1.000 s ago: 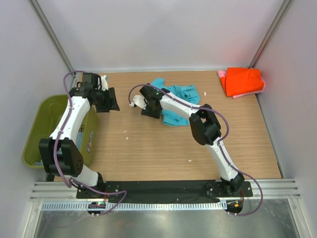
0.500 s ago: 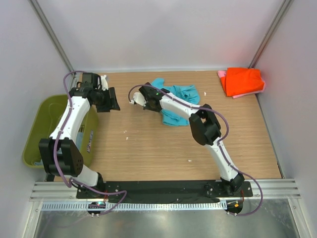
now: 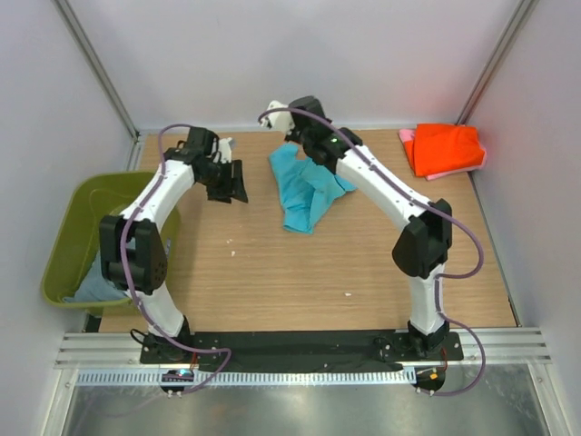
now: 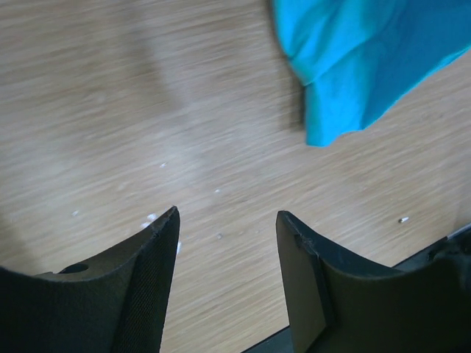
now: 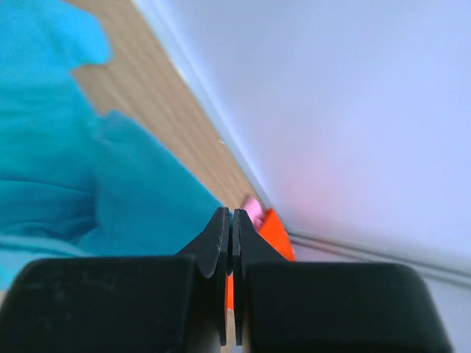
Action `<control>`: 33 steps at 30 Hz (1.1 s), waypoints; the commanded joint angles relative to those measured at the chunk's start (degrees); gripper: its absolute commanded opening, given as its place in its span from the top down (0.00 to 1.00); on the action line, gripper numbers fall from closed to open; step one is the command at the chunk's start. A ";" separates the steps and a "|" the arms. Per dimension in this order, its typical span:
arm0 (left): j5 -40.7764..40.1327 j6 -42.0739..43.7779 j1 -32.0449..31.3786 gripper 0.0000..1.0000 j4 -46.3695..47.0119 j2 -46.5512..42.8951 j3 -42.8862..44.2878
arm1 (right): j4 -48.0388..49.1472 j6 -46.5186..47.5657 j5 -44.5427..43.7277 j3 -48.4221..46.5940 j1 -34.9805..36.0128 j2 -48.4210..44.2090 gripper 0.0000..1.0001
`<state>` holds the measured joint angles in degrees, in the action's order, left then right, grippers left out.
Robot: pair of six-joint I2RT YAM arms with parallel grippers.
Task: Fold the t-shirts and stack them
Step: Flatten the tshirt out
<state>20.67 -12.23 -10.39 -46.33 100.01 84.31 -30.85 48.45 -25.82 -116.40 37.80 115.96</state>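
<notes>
The turquoise t-shirt (image 3: 301, 191) hangs stretched out from my right gripper (image 3: 290, 143), which is shut on its upper edge near the back wall; its lower end trails on the table. In the right wrist view the jaws of the right gripper (image 5: 232, 217) are pressed together with turquoise t-shirt cloth (image 5: 66, 169) beside them. My left gripper (image 3: 231, 182) is open with nothing in it, just left of the shirt. In the left wrist view the left gripper (image 4: 227, 217) is over bare wood, a turquoise t-shirt corner (image 4: 360, 66) ahead. The orange-red t-shirt (image 3: 445, 147) lies folded on the pink t-shirt (image 3: 406, 136).
An olive-green bin (image 3: 68, 227) stands off the table's left edge with a grey-blue t-shirt (image 3: 91, 289) inside. The white back wall (image 3: 300, 64) is close behind the right gripper. Small white crumbs (image 3: 348, 293) dot the wooden table (image 3: 272, 272).
My right gripper shut on the turquoise shirt and rose toward the back wall, pulling it out long. My left gripper moved right, toward the shirt.
</notes>
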 commanded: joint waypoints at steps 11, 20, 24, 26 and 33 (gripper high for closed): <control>1.40 6.32 -9.29 0.41 -2.09 24.08 26.14 | 3.61 2.01 -6.17 6.62 -13.80 -15.75 0.99; 4.83 7.66 -16.83 0.44 -3.25 21.91 23.98 | 1.59 -0.54 -4.50 9.00 -20.57 -18.75 0.99; -0.62 8.79 -24.05 0.43 -2.89 18.30 19.75 | 0.88 -1.86 -3.10 8.12 -21.19 -17.53 0.99; -2.98 9.68 -27.99 0.43 -2.89 17.59 18.96 | 0.97 -1.69 -2.48 6.63 -21.28 -15.25 0.99; -10.89 10.47 -33.55 0.43 -2.89 23.46 24.31 | 0.52 -2.57 -2.04 -5.86 -19.52 -8.91 0.99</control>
<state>15.79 -2.92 -45.08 -49.47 122.08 104.25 -32.10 46.22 -27.73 -118.15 17.23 107.46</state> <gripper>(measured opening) 0.569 0.043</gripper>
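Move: The right hand already pinches a corner of the turquoise t-shirt in the air; the cloth's middle lies about 27 cm below, 7 cm back and 2 cm to its right. The red shirt pile is some 30 cm to this hand's right and 4 cm farther out. From the left hand, the turquoise shirt's middle is roughly 21 cm right, 6 cm ahead and 13 cm lower; the green bin stands about 28 cm left and 9 cm back. Rightward with both arms: the right hand keeps its shut grip on the shirt corner and sweeps over 20 cm across in the red pile's direction, rising some 8 cm and turning clockwise, then eases slightly forward and left. The half-open left hand sinks forward-right, then swings right and back to the shirt's near side, turning clockwise about 40 degrees and touching nothing visible. ##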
